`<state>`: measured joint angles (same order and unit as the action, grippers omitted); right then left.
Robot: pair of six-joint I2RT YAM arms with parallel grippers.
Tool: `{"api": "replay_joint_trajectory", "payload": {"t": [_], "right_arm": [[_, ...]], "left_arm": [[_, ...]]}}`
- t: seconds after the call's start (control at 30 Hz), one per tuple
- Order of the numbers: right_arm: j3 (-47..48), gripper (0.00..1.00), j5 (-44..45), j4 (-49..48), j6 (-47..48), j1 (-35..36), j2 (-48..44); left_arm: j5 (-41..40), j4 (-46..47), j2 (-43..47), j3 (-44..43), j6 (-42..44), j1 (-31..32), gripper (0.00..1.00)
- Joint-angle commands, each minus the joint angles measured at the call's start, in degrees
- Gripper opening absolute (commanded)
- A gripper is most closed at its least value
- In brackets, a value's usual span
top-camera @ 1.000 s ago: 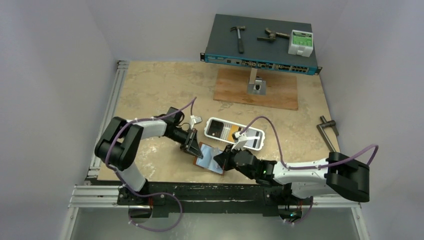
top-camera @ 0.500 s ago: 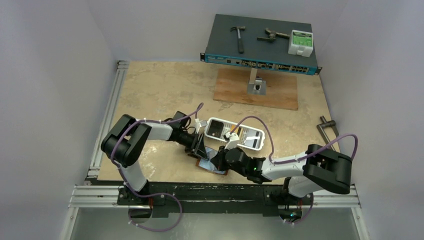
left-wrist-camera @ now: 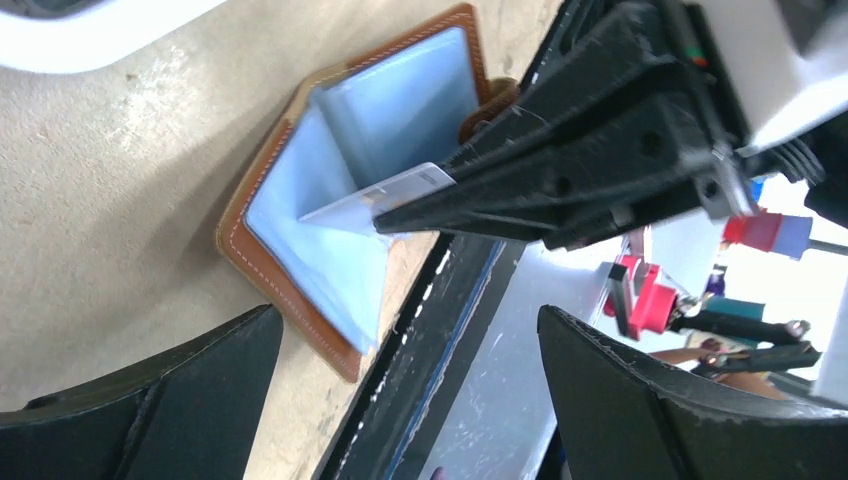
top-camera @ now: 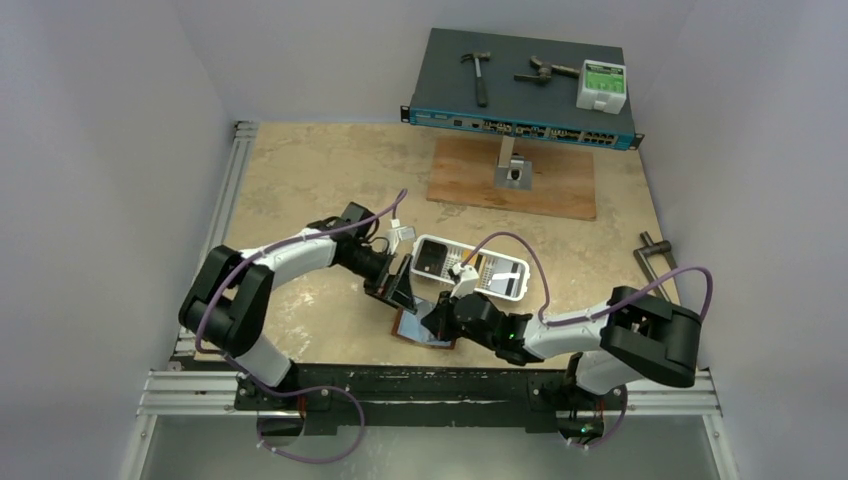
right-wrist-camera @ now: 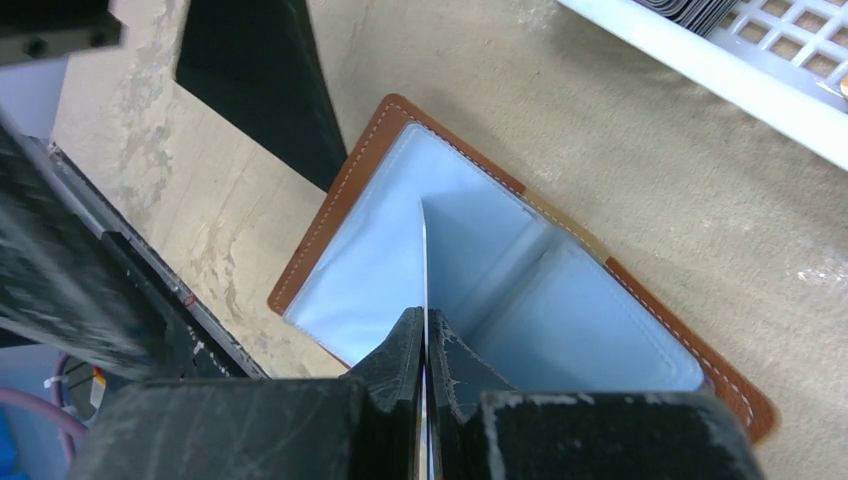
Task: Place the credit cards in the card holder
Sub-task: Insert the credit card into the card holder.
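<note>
The brown leather card holder [top-camera: 412,329] lies open near the table's front edge, its light blue pockets facing up [right-wrist-camera: 560,310]. My right gripper [right-wrist-camera: 425,325] is shut on a thin whitish credit card [right-wrist-camera: 424,250], seen edge-on, with its far edge down at the holder's inner fold. In the left wrist view this card [left-wrist-camera: 385,195] juts from the right fingers over the holder [left-wrist-camera: 330,260]. My left gripper [left-wrist-camera: 408,320] is open and empty, just behind the holder [top-camera: 400,288]. More credit cards [top-camera: 433,258] lie in the white tray.
The white slotted tray [top-camera: 508,283] stands just behind the holder, close to both grippers. A wooden board with a metal stand [top-camera: 512,175] and a network switch carrying tools [top-camera: 520,85] are at the back. A metal handle [top-camera: 655,262] lies at the right. The black front rail [left-wrist-camera: 440,330] runs beside the holder.
The right arm has folded in and brought the card lower over the open holder. The left gripper has shifted a little right and back, toward the tray.
</note>
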<state>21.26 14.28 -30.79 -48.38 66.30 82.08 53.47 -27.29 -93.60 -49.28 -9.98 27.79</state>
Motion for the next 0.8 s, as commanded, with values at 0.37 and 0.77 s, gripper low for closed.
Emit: {"api": "replay_joint_trajectory", "payload": {"t": [0.37, 0.77], "right_arm": [[-2.1, 0.00, -5.5, -0.2, 3.3, -3.8, -9.6], [-2.1, 0.00, -10.2, -10.0, 3.6, -5.4, -5.6]], "left_arm": [[-7.4, -26.8, 21.1, -15.5, 35.6, -4.0, 1.00], [-1.5, -13.2, 22.7, -10.6, 29.4, 8.3, 1.00]]}}
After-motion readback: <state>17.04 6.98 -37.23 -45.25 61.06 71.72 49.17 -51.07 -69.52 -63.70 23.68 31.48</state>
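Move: The open card holder lies just beneath my right fingertips, which still grip the credit card: its middle is about 3 cm below them and 1 cm to the left. From my open left hand it is some 5 cm back, 4 cm to the right and 6 cm down. The white card tray's middle stands roughly 11 cm ahead and 8 cm right of my right hand, at the holder's height. I draw my left hand, fingers staying wide open, up and away from the card holder by about 13 cm, swinging a little forward and left, then back, while it rolls some 45 degrees. My right hand keeps its pinch on the credit card and lifts it about 5 cm above the holder, going slightly to the right at first and tilting a little. ##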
